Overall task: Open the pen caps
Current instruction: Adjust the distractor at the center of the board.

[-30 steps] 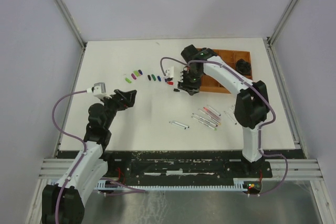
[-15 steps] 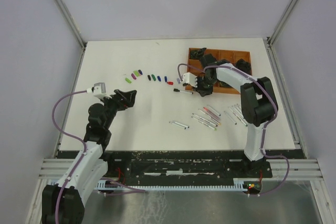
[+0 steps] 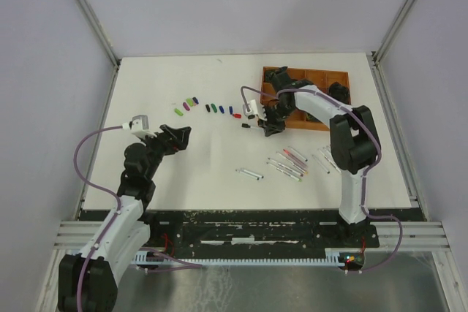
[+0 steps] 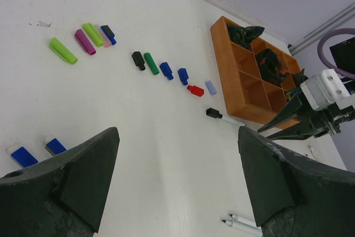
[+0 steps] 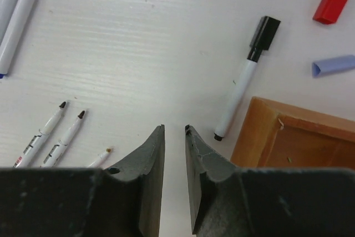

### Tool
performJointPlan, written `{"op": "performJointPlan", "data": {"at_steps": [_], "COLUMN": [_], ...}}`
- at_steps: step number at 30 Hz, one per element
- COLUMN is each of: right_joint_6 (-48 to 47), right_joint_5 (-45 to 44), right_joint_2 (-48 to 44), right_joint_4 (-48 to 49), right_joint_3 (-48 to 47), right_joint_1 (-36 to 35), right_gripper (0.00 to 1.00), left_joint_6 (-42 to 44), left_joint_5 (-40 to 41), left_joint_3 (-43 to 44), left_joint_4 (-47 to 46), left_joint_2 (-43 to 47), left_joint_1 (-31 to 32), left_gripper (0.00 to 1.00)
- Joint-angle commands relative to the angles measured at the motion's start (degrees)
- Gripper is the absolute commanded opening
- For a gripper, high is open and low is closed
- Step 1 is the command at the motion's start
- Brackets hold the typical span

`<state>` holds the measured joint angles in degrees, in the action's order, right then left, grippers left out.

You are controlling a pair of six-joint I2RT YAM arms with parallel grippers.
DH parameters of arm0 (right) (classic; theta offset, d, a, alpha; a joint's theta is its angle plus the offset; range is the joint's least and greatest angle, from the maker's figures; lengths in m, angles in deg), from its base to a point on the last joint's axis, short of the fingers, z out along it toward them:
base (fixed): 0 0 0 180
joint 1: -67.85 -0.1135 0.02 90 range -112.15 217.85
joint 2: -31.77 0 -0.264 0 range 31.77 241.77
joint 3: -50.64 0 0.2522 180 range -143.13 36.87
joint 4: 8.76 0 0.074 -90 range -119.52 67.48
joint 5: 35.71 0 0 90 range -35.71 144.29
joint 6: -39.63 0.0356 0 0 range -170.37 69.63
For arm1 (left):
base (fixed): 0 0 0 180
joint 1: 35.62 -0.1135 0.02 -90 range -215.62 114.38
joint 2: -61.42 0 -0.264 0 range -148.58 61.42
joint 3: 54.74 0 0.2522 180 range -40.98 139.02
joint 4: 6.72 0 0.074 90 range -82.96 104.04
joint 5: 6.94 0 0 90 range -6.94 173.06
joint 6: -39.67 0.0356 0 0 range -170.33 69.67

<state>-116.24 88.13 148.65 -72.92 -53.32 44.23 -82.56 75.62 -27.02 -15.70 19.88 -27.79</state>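
Loose pen caps [image 3: 212, 108] in green, purple, blue, black and red lie in a row at the table's middle; the left wrist view shows the same pen caps [image 4: 151, 63]. One pen [image 5: 239, 90] still wears a black cap [image 5: 264, 30] and lies beside the tray. My right gripper [image 5: 174, 128] hovers just in front of that pen's right end, its jaws narrowly open with nothing between them. A red cap [image 5: 333, 5] and a pale blue cap [image 5: 333, 65] lie beyond the pen. My left gripper [image 4: 177, 137] hangs wide open and empty over bare table.
The brown compartment tray [image 3: 322, 76] stands at the back right, its corner [image 5: 288, 137] close to my right fingers. Uncapped pens [image 3: 292, 162] lie scattered in front of the right arm, and others [image 5: 61, 129] near my right gripper. Two short blue-and-white pieces [image 4: 25, 156] lie by my left gripper.
My right arm swung its wrist right toward the tray, then back a little left beside the black-capped pen. The left arm has not moved.
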Motion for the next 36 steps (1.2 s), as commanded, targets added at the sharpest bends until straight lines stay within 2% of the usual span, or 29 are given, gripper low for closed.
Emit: {"op": "performJointPlan", "data": {"at_steps": [1,17,19,21,23,27,32,36], "right_joint_6": [-2.0,4.1,8.4,9.9,10.3,8.2,3.2,3.4], "right_joint_5": [0.7,-1.2,-2.7,-5.2,-5.8,-7.7,-12.5,-13.5], "right_joint_2": [-0.2,7.1,7.3,6.2,4.2,2.3,8.1,10.1], "right_joint_4": [-1.6,-2.8,-0.8,1.0,3.6,4.8,-0.3,1.4], "right_joint_3": [-0.6,-11.6,-12.2,-11.7,-9.5,-8.5,-14.1,-15.5], "right_joint_1": [-2.8,-10.3,-10.7,-10.1,-8.6,-6.0,-5.6,-5.6], "right_gripper": [0.29,0.3,0.34,0.42,0.51,0.61,0.61,0.61], "left_joint_6": [2.5,2.5,2.5,2.5,2.5,2.5,2.5,2.5], "left_joint_5": [0.1,0.0,0.0,0.1,0.2,0.1,0.1,0.2], "left_joint_3": [1.4,1.5,1.4,1.3,1.2,1.4,1.4,1.3], "left_joint_4": [-1.7,-1.8,-1.8,-1.8,-1.8,-1.8,-1.8,-1.8], "left_joint_2": [-0.2,-0.5,-0.3,0.0,0.0,-0.3,-0.3,-0.2], "left_joint_1": [-0.2,-0.1,-0.1,-0.1,-0.2,-0.1,-0.2,-0.1], "left_gripper": [0.93,0.93,0.93,0.93,0.93,0.93,0.93,0.93]}}
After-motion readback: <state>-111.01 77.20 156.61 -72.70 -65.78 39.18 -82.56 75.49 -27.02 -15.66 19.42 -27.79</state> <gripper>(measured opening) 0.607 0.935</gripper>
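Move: The capped black marker lies across, its middle about 4 cm ahead of my right hand, some 8 cm to its left and 5 cm below; its tail end is the nearer part. The box's near-left corner is about 5 cm ahead and 5 cm left, the red cap roughly 10 cm ahead and 18 left, the lavender cap about 12 ahead and 12 left. From my left hand the marker is some 9 cm ahead, 32 cm right and 17 below. I swing my right hand about 7.5 cm left, easing back some 2 cm, keeping nearly level on the near side of the black marker. Then I spread the fingers from narrow to over half open and turn forward and back right, about 5 cm each way, tilting slightly, bringing the open fingers in over the marker's tail half beside the box corner, without gripping. ##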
